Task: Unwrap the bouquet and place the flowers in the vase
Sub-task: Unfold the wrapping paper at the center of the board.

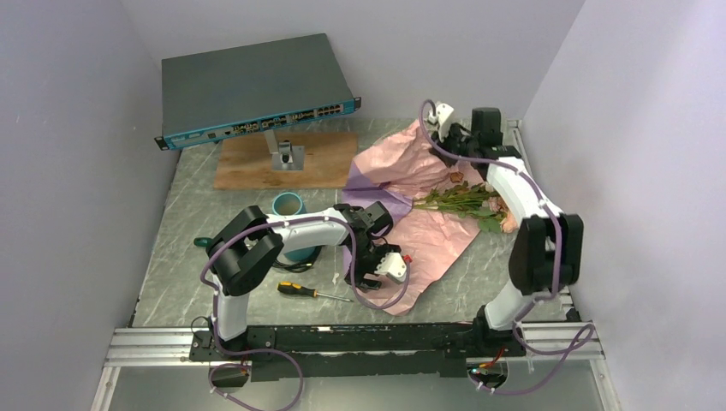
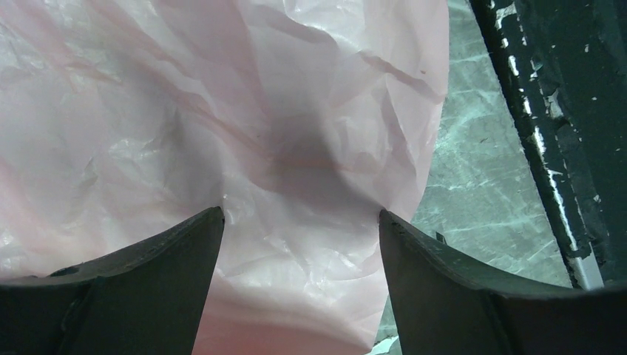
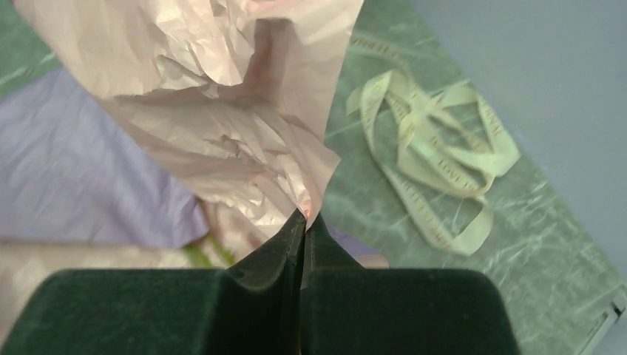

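The bouquet is unwrapped: its pink and purple paper (image 1: pixel 428 235) lies spread on the table, and the flowers (image 1: pixel 462 199) lie on it with green stems pointing left. My right gripper (image 3: pixel 304 216) is shut on a far corner of the pink paper (image 3: pixel 222 111), which it holds at the back (image 1: pixel 445 133). My left gripper (image 2: pixel 299 222) hangs open just over the paper's near part (image 2: pixel 222 111), close to its edge (image 1: pixel 372 272), with nothing between its fingers. The teal vase (image 1: pixel 288 205) stands upright left of the paper.
A cream ribbon (image 3: pixel 436 148) lies loose on the table beside the right gripper. A network switch (image 1: pixel 257 86) and a wooden board (image 1: pixel 248 163) with a metal stand (image 1: pixel 288 156) fill the back left. A screwdriver (image 1: pixel 308 291) lies near the front rail (image 1: pixel 360 336).
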Controlling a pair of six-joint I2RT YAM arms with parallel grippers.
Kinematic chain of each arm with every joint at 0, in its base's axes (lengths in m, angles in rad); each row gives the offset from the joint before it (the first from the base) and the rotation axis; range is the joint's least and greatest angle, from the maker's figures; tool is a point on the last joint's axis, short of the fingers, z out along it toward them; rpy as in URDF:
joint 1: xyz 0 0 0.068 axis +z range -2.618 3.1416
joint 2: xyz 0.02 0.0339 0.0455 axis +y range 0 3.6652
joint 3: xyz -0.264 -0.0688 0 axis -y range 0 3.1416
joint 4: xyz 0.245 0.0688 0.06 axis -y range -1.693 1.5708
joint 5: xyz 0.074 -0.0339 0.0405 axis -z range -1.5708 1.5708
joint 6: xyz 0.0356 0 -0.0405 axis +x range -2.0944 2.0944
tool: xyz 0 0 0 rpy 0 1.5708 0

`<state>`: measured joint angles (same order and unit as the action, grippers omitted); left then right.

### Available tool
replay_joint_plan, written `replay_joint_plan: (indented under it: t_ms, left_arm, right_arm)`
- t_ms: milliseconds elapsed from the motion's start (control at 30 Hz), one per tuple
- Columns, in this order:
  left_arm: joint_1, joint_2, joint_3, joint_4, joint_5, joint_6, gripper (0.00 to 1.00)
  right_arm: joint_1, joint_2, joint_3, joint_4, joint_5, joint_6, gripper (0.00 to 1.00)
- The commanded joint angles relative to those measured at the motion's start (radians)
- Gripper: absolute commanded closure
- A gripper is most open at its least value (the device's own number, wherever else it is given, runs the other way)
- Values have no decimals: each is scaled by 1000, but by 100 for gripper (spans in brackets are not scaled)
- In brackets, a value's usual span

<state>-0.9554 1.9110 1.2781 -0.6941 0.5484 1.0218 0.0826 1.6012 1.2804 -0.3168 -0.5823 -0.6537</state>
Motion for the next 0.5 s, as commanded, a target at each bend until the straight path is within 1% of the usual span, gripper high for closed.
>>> replay_joint_plan:
  t_ms: [0, 200, 400, 467]
  left_arm:
    - [-8, -6, 2, -8, 40, -20, 17]
    - [-8, -2, 0, 4, 44, -29, 17]
    - [-6, 4, 0, 4, 56, -40, 17]
    - [-6, 4, -2, 4, 59, -44, 18]
  right_arm:
    - [12, 137, 150, 159, 3, 166, 100]
    - [45, 299, 273, 229, 17, 218, 100]
    - [71, 418, 361, 323, 80, 249, 100]
    - [83, 462, 400, 358, 122, 254, 100]
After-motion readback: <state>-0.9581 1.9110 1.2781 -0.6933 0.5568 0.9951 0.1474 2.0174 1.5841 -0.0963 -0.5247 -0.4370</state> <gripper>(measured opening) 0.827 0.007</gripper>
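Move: The right fingers already hold a far corner of the pink wrapping paper. The ribbon heap at the table's far edge, the way this corner is going, lies about 14 cm ahead, 1 cm left and 18 cm below. The bare bouquet is some 5 cm back and 7 cm right of the hand, 16 cm down; the purple paper is 5 cm back and 17 cm left, 18 cm down. From the left hand the ribbon heap lies about 41 cm ahead and 19 cm right, roughly level. Keep the right fingers shut on the pink paper's corner and sweep it forward about 11 cm, away from the bouquet and towards the ribbon heap. Start almost level, then veer some 4 cm left and sink about as much, letting the wrist turn only slightly. Leave the left gripper open and still, low over the near part of the paper. ##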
